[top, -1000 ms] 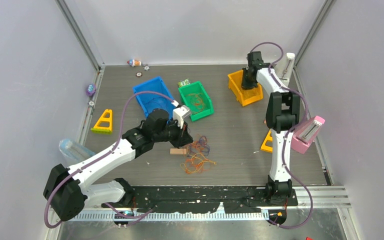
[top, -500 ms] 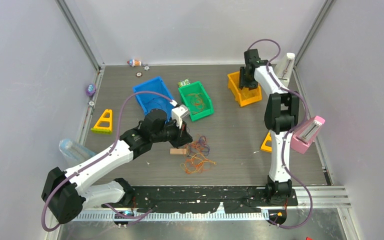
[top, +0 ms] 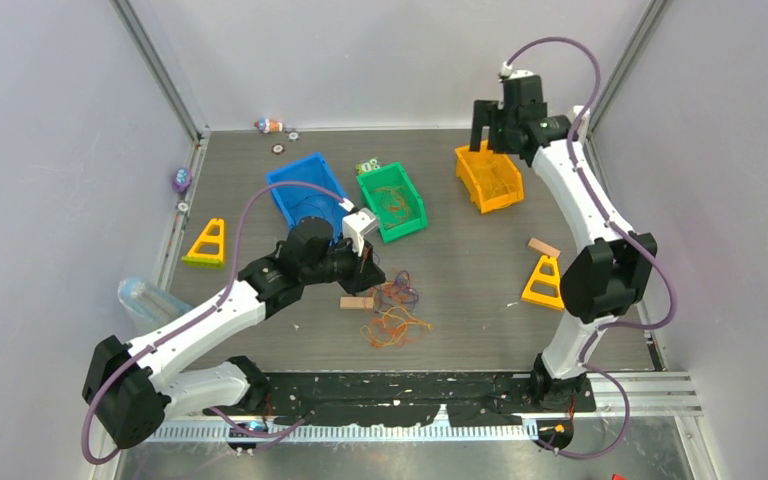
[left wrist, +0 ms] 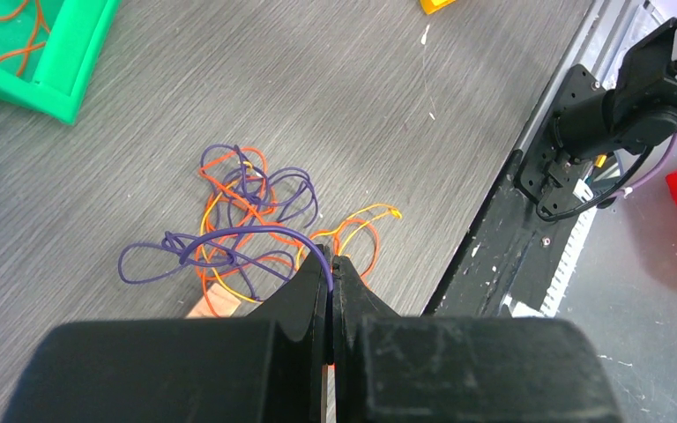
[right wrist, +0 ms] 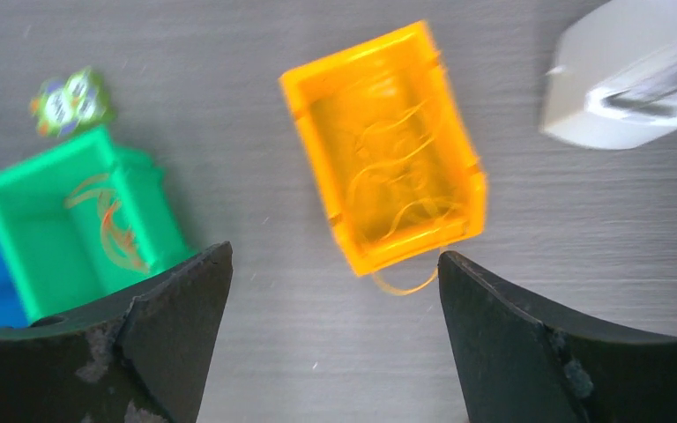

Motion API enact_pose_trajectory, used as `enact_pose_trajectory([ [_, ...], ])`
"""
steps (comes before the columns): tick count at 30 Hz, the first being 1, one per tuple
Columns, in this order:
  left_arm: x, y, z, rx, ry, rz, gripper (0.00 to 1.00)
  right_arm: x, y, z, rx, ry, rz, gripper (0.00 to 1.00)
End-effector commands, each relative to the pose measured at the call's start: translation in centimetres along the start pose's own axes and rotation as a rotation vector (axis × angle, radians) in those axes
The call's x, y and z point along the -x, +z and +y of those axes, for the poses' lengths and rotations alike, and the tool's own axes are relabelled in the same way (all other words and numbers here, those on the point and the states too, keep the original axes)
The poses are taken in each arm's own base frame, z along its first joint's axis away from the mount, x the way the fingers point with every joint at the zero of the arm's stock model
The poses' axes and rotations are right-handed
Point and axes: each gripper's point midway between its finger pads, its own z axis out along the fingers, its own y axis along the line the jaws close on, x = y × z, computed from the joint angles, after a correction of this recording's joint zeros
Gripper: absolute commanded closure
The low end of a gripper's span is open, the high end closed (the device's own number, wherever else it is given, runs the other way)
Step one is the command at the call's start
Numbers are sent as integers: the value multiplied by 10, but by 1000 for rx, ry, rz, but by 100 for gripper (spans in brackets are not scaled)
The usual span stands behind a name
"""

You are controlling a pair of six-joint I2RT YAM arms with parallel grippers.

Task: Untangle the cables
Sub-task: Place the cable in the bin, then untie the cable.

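Observation:
A loose tangle of orange, yellow and purple cables [top: 396, 311] [left wrist: 247, 225] lies on the grey table near the front. My left gripper [top: 371, 276] [left wrist: 331, 261] is just left of the tangle, shut on a purple cable that arcs out of it. High over the orange bin [top: 490, 176] [right wrist: 388, 145] hangs my right gripper [top: 495, 132] [right wrist: 335, 257], open and holding nothing. Thin yellow cables lie in that bin, and one loop [right wrist: 403, 284] hangs over its near wall. Orange cables lie in the green bin [top: 392, 201] [right wrist: 18, 238].
A blue bin [top: 303, 188] stands left of the green one. A small wooden block [top: 356, 302] [left wrist: 212, 305] lies beside the tangle, another [top: 543, 247] near a yellow triangular stand [top: 543, 283]. A second stand [top: 207, 243] and a bottle [top: 146, 298] are at the left. A white device [right wrist: 635, 79] sits by the orange bin.
My right gripper has opened and risen out of the orange bin, and the arm has swung up and out to the right. The left gripper has stayed shut by the tangle.

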Motion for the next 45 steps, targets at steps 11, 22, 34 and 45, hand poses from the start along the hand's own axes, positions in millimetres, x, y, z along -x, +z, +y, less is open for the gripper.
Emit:
enact_pose_trajectory([
  [11, 57, -16, -13, -13, 55, -143, 100, -169, -100, 134, 699, -15, -89, 14],
  [22, 71, -17, -18, -21, 35, -161, 100, -270, -132, 193, 858, -121, -41, 16],
  [34, 103, -36, 2, 123, -31, -184, 100, -331, -91, 203, 693, -246, 145, 52],
  [45, 165, -129, 56, 409, -59, -386, 100, -332, -72, 121, 349, -126, 166, 87],
])
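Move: The orange-and-purple tangle, where the open right hand will grip, lies about 28 cm back, 23 cm left and 22 cm below it; the yellow-orange coil is some 8 cm behind that tangle and the wooden block about 8 cm to its left. The orange bin is nearly under the right hand, 2 cm left. From the left hand, already holding the purple cable, the blue bin lies about 20 cm ahead, 15 cm left and 15 cm below; the tangle is 3 cm right, 16 cm below. Back and left the open right hand sweeps from the orange bin, nearly 30 cm back and over 20 left, sinking and turning some 45 degrees counter-clockwise. It closes on an orange strand at the tangle, then eases right. The left hand, keeping its pinch on the purple cable, rises slowly, then faster, and swings forward-left to the blue bin's side. ##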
